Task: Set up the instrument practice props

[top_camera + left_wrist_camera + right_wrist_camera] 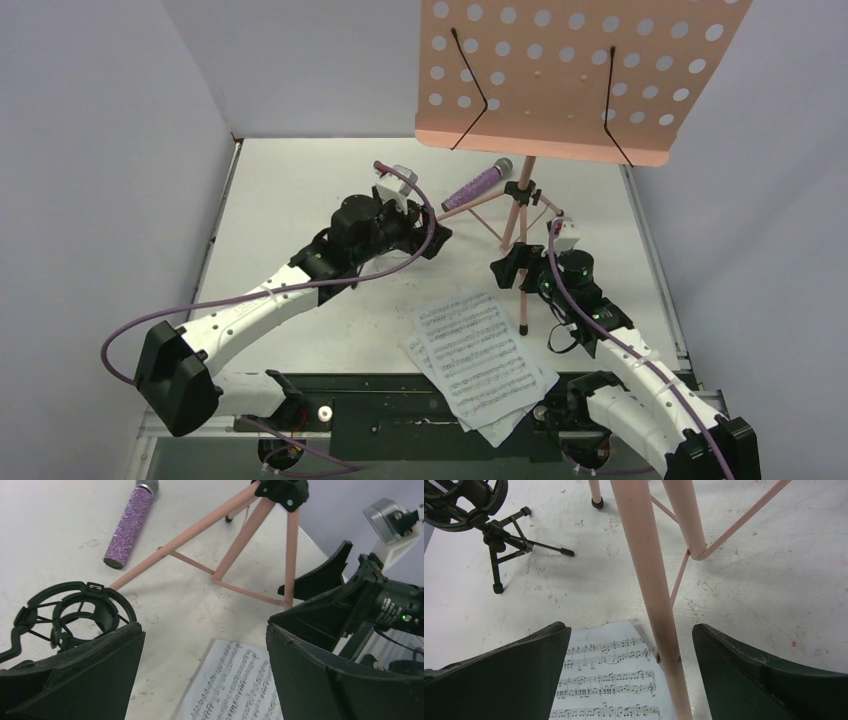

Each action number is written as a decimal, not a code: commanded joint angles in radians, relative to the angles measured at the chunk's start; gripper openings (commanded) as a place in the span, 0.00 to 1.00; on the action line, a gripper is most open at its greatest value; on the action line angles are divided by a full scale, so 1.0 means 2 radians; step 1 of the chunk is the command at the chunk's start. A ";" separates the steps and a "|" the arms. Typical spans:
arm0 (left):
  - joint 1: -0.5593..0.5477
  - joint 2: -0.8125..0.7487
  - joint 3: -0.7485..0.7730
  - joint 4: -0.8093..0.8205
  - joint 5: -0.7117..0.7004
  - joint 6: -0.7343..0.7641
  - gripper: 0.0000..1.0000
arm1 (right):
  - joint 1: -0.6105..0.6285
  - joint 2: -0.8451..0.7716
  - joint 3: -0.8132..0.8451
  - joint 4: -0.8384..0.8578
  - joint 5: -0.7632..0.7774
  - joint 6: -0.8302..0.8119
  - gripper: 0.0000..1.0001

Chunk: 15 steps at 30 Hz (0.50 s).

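Observation:
The pink perforated music stand (pixel 570 75) stands upright at the back on its tripod legs (pixel 515 215). The glittery purple microphone (pixel 475 187) lies on the table behind the legs, and also shows in the left wrist view (pixel 131 522). White sheet-music pages (pixel 480 360) lie fanned at the front. The black tripod mic stand (pixel 489 525) stands empty beside my left gripper (pixel 75 615). My left gripper (pixel 435 240) is open and empty above the table, near the pages (pixel 235 690). My right gripper (pixel 510 268) is open with one pink leg (pixel 649 580) between its fingers, untouched.
Grey walls enclose the table on the left, back and right. The stand's desk overhangs the back of the table, with two black page-holder wires (pixel 470 95) on it. Purple cables (pixel 300 285) trail along both arms. A dark metal rail (pixel 400 400) runs along the near edge.

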 commanded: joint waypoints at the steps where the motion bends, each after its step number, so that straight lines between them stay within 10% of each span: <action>1: 0.004 -0.039 -0.028 0.050 0.070 -0.019 0.91 | 0.004 -0.022 0.032 -0.010 0.022 -0.019 0.99; 15: -0.041 -0.046 -0.083 0.022 0.132 -0.032 0.93 | 0.004 -0.042 0.030 -0.007 0.030 -0.013 0.93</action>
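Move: The sheet music lies on the table about 20 cm back, 11 cm to the right and 25 cm below the left hand, which is open and empty. The black mic stand is some 6 cm ahead and 12 cm to the left of that hand; the microphone is about 20 cm ahead and 11 cm to the right. The right hand has the music stand's front leg between its wide-open fingers, the sheets some 20 cm back and 5 cm to the left of it. The left hand, fingers still wide open, draws back about 7 cm towards the sheet music and away from the mic stand and microphone, sinking 2 to 3 cm as it goes, mostly in the later part, while it swings some 15 degrees clockwise and noses slightly down so the fingers come to face across the sheets. The right hand stays at the music stand's front leg with its fingers spread around it, only lifting about 2 cm and easing to a stop, with no grip taken. ##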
